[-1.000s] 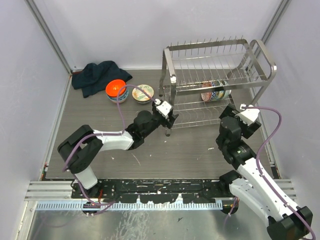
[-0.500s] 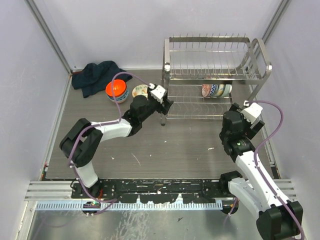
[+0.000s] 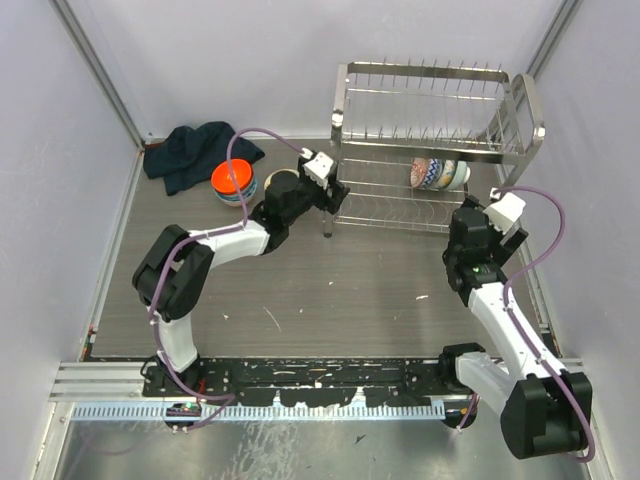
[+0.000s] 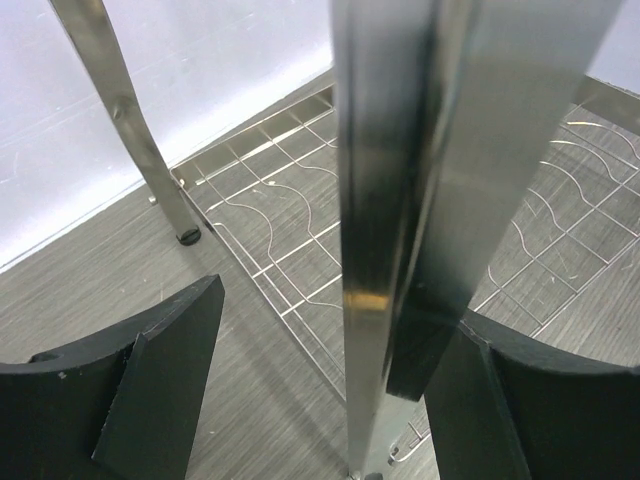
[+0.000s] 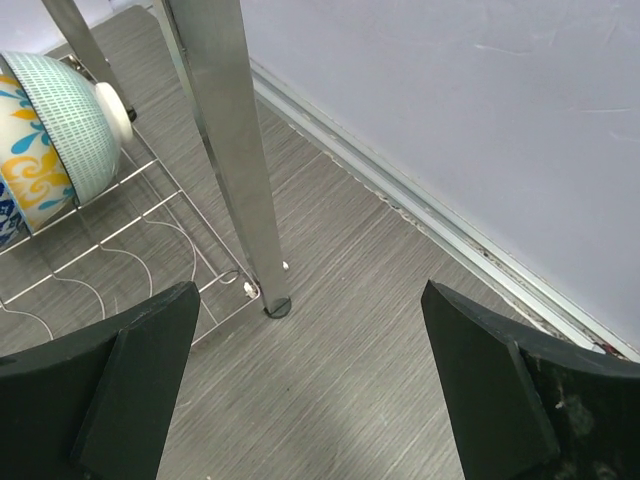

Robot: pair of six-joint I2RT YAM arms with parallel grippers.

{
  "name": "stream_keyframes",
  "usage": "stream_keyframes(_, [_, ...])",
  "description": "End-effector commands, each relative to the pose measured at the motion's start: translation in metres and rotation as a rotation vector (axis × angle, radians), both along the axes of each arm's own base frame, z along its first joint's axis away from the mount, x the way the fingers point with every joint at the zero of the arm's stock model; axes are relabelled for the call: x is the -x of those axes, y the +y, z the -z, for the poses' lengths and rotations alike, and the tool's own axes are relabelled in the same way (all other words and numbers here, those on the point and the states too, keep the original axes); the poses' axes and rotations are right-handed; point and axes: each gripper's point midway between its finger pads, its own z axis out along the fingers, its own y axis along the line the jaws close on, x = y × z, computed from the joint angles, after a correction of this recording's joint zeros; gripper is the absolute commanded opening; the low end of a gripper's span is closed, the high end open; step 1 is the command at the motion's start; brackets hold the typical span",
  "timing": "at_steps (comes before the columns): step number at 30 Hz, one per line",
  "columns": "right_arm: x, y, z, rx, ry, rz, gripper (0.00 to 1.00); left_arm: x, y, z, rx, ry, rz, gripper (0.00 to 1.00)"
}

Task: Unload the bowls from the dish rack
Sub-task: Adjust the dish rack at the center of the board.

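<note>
The silver wire dish rack (image 3: 432, 110) stands at the back right. On its lower tier four patterned bowls (image 3: 437, 173) lie on their sides; three of these bowls (image 5: 45, 130) show in the right wrist view. An orange bowl (image 3: 233, 178) sits stacked on another on the table, with a further bowl (image 3: 279, 181) half hidden behind the left arm. My left gripper (image 3: 330, 196) is open around the rack's front-left leg (image 4: 385, 250), which stands close against the right finger (image 4: 520, 400). My right gripper (image 3: 499, 213) is open and empty by the front-right leg (image 5: 235, 170).
A dark blue cloth (image 3: 195, 150) lies bunched at the back left corner. The right side wall (image 5: 480, 110) and its floor rail run close beside the right gripper. The back wall stands just behind the rack.
The rack has slid toward the back wall and squared up. The left gripper has moved back with the rack's front-left leg; the left arm is stretched farther out.
</note>
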Motion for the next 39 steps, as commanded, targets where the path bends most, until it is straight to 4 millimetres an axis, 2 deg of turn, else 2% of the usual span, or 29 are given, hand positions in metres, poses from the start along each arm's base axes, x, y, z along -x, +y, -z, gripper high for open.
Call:
stream_keyframes(1, [-0.020,0.001,-0.028,-0.023,-0.128,-0.036,0.98,-0.010,-0.004,0.008,-0.020,0.038,0.019,0.82])
stream_keyframes(10, [-0.034,-0.004,-0.027,-0.040,-0.200,-0.082,0.83,-0.018,-0.002,0.014,-0.017,0.061,0.027,0.82])
stream_keyframes(27, [-0.063,-0.018,-0.021,-0.083,-0.223,-0.120,0.69,-0.029,-0.001,0.024,-0.033,0.103,0.057,0.82])
stream_keyframes(39, [-0.067,-0.023,-0.018,-0.077,-0.241,-0.099,0.63,-0.035,0.004,0.027,-0.039,0.119,0.059,0.82])
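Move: From the right hand, the dish rack's right front post at gripper height stands about 9 cm ahead and 2 cm to the right; the bowls on the lower shelf lie roughly 17 cm ahead, 12 cm left and 8 cm lower. The rack's left front post is already inside the left hand's open fingers, level with it and some 2 cm right. The flowered bowl stands about 9 cm ahead of the left hand, 11 cm left and 14 cm below. The right hand reaches forward about 6 cm and drifts nearly 2 cm right towards the rack's right front post, dipping about 1 cm after a brief rise, tipping its fingers up some 7 degrees and narrowing its wide-open gap by about a third, with the post still unclamped. Meanwhile the left hand, fingers staying open around the left front post with its right-hand finger against the back of it, pushes that post forward about 3 cm and sinks 1.5 cm. ##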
